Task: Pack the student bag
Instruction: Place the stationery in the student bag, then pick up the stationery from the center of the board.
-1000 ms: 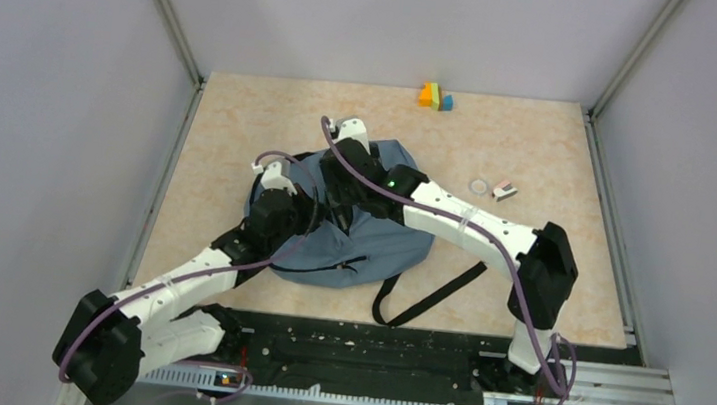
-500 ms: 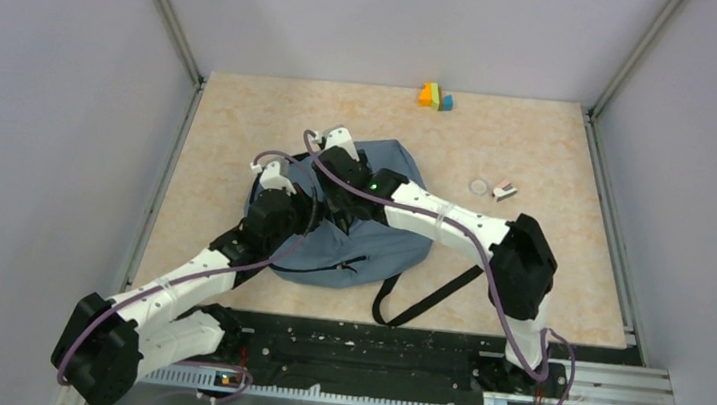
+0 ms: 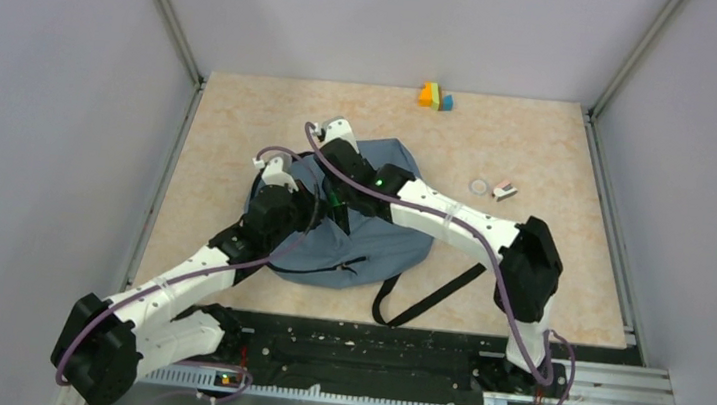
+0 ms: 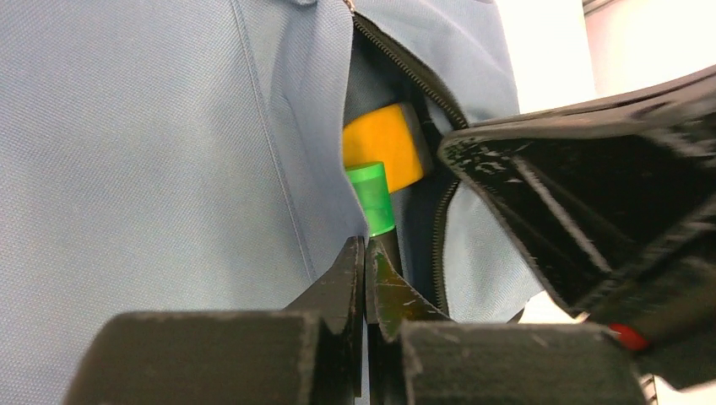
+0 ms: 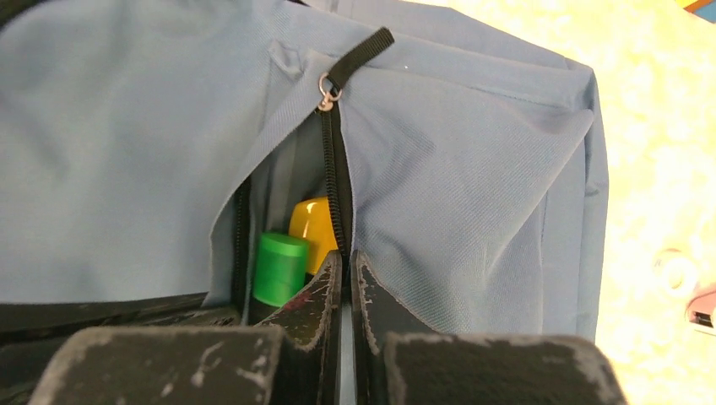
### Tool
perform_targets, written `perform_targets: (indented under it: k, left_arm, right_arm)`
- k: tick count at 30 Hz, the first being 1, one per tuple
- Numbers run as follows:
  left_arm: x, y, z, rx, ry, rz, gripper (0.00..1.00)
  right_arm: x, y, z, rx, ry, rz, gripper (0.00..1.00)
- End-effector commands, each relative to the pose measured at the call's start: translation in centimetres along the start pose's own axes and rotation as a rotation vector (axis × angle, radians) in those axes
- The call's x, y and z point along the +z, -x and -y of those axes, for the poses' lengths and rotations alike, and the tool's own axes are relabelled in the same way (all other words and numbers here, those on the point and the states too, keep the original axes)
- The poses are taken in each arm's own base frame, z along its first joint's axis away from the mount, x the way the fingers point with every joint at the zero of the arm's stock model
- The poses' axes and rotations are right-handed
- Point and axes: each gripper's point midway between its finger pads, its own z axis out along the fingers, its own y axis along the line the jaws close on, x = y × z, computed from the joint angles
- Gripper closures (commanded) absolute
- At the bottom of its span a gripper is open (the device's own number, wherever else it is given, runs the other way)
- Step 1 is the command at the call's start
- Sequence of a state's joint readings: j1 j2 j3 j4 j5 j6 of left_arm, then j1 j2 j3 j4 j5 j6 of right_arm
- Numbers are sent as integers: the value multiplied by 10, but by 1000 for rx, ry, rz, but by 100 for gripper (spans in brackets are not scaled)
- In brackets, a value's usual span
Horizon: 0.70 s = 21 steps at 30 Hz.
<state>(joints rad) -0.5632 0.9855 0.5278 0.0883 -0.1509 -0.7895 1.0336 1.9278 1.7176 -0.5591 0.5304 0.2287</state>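
Note:
The student bag [image 3: 381, 240], dusty-blue, lies flat mid-table with its zipper partly undone. Inside the opening are a green-capped item [image 5: 279, 268] and a yellow-orange item [image 5: 311, 224], also visible in the left wrist view as green cap [image 4: 371, 198] and orange block [image 4: 384, 148]. My right gripper [image 5: 346, 257] is shut on the zipper edge [image 5: 338, 186] of the right flap, below the zipper pull [image 5: 325, 82]. My left gripper [image 4: 366, 246] is shut on the left flap's edge. Both grippers meet over the bag: left [image 3: 316, 210], right [image 3: 340, 199].
A black strap [image 3: 430, 296] trails off the bag toward the near edge. A small ring [image 3: 479, 186] and a pink-white piece [image 3: 505, 190] lie right of the bag. Coloured blocks [image 3: 435, 96] sit at the far edge. Metal frame posts flank the table.
My right arm has shifted left and lower over the bag, and its jaws have gone from open to shut on the zipper edge. The left arm has stayed put.

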Motion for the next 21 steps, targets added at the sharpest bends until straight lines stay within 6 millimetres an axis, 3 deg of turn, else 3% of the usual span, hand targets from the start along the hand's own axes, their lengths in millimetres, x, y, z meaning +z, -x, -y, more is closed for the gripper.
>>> perform_targets:
  k: [1, 3, 4, 6, 8, 11, 14, 16, 17, 21]
  left_arm:
    - [-1, 27, 17, -6, -42, 80, 100]
    - [-1, 26, 14, -8, -34, 78, 100]
    - [-1, 25, 12, -7, -28, 79, 100]
    - [-1, 24, 8, -8, -17, 76, 100]
    - [-1, 24, 5, -9, -8, 74, 100]
    - [-1, 22, 1, -15, 0, 73, 100]
    - [-1, 20, -2, -18, 6, 71, 100]
    - [-2, 20, -3, -19, 8, 69, 100]
    - [-2, 20, -3, -21, 8, 69, 100]
    - [-2, 19, -4, -25, 8, 66, 100]
  right_arm:
    - [-53, 61, -3, 96, 117, 144, 100]
    - [-56, 59, 0, 99, 114, 136, 100]
    - [-58, 59, 2, 104, 117, 134, 95]
    - [-64, 61, 10, 123, 124, 136, 77]
    - [-71, 62, 21, 145, 126, 144, 52]
    - [-81, 63, 48, 183, 105, 164, 36]
    - [-80, 56, 89, 232, 44, 166, 30]
    - [-69, 38, 122, 272, -19, 134, 29]
    - [-61, 29, 148, 309, -65, 120, 28]
    - [-36, -19, 221, 410, -208, 61, 17]
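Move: From the right hand, whose shut fingers pinch the right zip edge of the bag's opening, the eraser lies about 33 cm to the right, 7 cm ahead and 11 cm below. The tape ring is some 5 cm left of the eraser and level with it. The green-capped marker is already in the opening, 3 cm left of the right hand and 4 cm below. From the left hand, the eraser is about 38 cm right and 10 cm ahead. The right fingers let go of the zip edge as the hand lifts off the bag, opening to about three quarters. From roughly 6 cm up, the hand swings quickly right, ending some 15 cm over, 8 cm higher and 4 cm farther forward, towards the eraser and tape. It rolls left side up and turns clockwise, about 15 degrees each. The left hand keeps its pinch on the opposite flap, almost still. ##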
